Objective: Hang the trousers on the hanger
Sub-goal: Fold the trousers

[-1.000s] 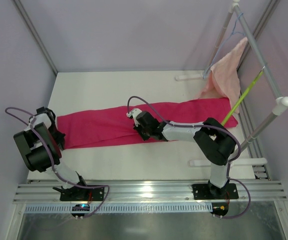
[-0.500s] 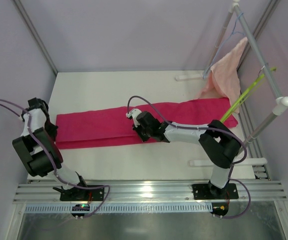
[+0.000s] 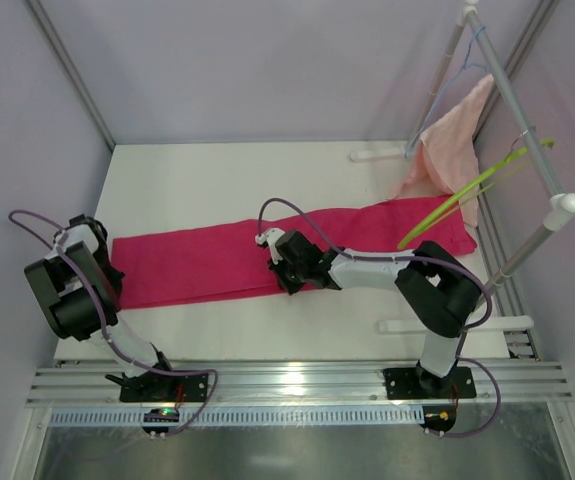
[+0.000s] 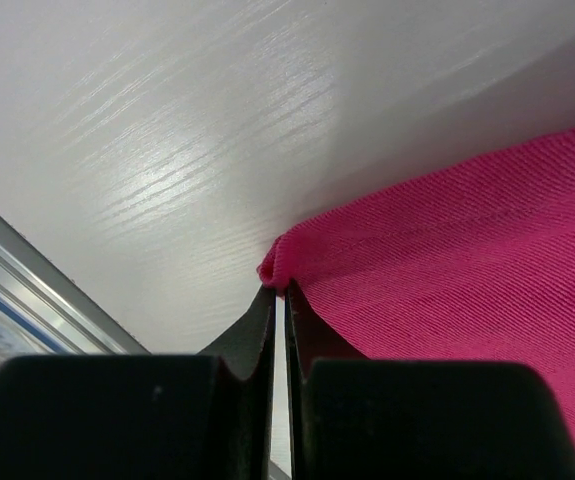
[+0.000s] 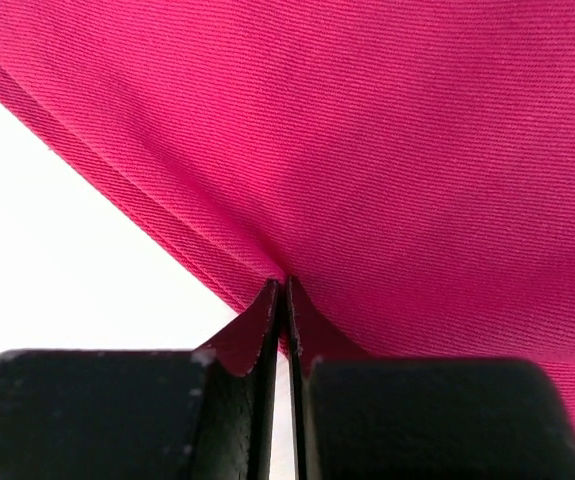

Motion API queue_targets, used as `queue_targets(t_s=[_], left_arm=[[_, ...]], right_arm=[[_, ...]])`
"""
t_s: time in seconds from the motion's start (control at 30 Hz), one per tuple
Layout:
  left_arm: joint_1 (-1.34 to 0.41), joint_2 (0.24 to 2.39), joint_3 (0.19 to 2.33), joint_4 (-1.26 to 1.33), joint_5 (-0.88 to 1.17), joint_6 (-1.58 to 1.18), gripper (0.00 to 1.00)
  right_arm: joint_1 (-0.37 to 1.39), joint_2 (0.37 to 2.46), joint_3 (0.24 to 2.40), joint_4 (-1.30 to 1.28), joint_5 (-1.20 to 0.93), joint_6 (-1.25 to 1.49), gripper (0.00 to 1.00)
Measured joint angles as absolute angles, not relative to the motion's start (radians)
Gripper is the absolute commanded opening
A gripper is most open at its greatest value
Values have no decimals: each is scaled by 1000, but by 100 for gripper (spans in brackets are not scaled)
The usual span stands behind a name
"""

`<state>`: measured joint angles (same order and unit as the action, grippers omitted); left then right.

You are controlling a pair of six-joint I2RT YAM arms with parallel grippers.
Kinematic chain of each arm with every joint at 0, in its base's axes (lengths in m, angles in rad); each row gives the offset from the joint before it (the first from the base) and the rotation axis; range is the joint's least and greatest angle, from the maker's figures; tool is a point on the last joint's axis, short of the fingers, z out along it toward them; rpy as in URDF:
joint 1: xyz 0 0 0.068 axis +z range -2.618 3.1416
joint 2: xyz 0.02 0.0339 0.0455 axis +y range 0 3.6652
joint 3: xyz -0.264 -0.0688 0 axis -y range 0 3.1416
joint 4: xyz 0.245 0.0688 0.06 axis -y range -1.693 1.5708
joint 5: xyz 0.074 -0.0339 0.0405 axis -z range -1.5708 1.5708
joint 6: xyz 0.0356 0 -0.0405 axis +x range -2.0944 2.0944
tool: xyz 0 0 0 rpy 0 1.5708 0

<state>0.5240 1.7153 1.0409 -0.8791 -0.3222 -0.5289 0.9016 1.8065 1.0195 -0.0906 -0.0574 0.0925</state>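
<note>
The magenta trousers [image 3: 217, 258] lie stretched flat across the table from left to right. My left gripper [image 3: 113, 268] is at their left end; in the left wrist view it [image 4: 280, 290] is shut on a corner of the cloth [image 4: 447, 270]. My right gripper [image 3: 287, 272] is at the middle of their near edge, and in the right wrist view it [image 5: 285, 283] is shut on a fold of the fabric [image 5: 367, 150]. The lime-green hanger [image 3: 459, 196] hangs by its hook from the rack's rail at the right. It is swung out to the left over the trousers' right end.
A pale pink towel [image 3: 449, 150] and a thin light-blue wire hanger [image 3: 464, 62] hang on the white rack [image 3: 527, 135] at the back right. The rack's feet [image 3: 379, 156] rest on the table. An aluminium rail [image 3: 297, 380] runs along the near edge.
The green hanger has swung out, its lower end rising to the left. My left arm moved slightly left and nearer, shifting the trousers' left end. My right gripper drew slightly nearer.
</note>
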Motion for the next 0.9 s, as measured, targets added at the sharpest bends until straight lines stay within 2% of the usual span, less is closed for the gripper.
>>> queue_targets(t_s=[0.07,0.13,0.2,0.23,0.27,0.3,0.47,0.63,0.77,0.9], left_arm=[[524,1709,1041,-882,-321,-523,1],[525,1698,1041,-888,-320,-522,2],[526,1680,1043,-904,-320,-522,9],[526,1669,1045,-913,-319,-522,22],[526,1656,1051,-926,-319,-522,28],[526,1641,1063,-944,-319,-526,40],[526,1538,1116,-966,-308,-561,54],[526,1428,1105,-953,-217,-611,58],[526,1425,1005,-914,-150,-651,63],[526,1448,892,-881,-99,-683,65]], right_arm=[[902,1806,1019,-91,-53,101,9],[902,1804,1019,-93,-52,107,19],[903,1797,1019,-107,-55,112,34],[904,1793,1019,-119,-60,111,37],[904,1785,1019,-135,-70,110,39],[906,1777,1019,-152,-80,109,41],[915,1743,1048,-250,-125,90,41],[921,1774,1161,-281,-139,56,40],[922,1899,1307,-274,-117,51,37],[924,1968,1324,-283,-84,58,37]])
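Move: The left fingers are still shut on the near left corner of the folded trousers; the stretch of near edge they go for next is about 5 cm to their right, level ahead and about 1 cm below. The trousers' far left corner is some 15 cm ahead of that hand. The right fingers are still closed on the near edge around mid-length, and their next spot on it is about 4 cm left and 1 cm back. The trousers' right end lies roughly 41 cm right and 14 cm ahead of the right hand. The left hand opens and lets go of the corner, rises about 8 cm, then arcs to the right and sinks again, coming down open some 5 cm to the right over the near edge, with its fingers tilted around 15 degrees more forward. The right hand parts its fingers partway and lets go too, slips back 2 to 3 cm while rising, then swings forward and left in a low hop to end about 4 cm left and a little forward, low over the cloth just inside the near edge and still sinking, no new pinch made. ##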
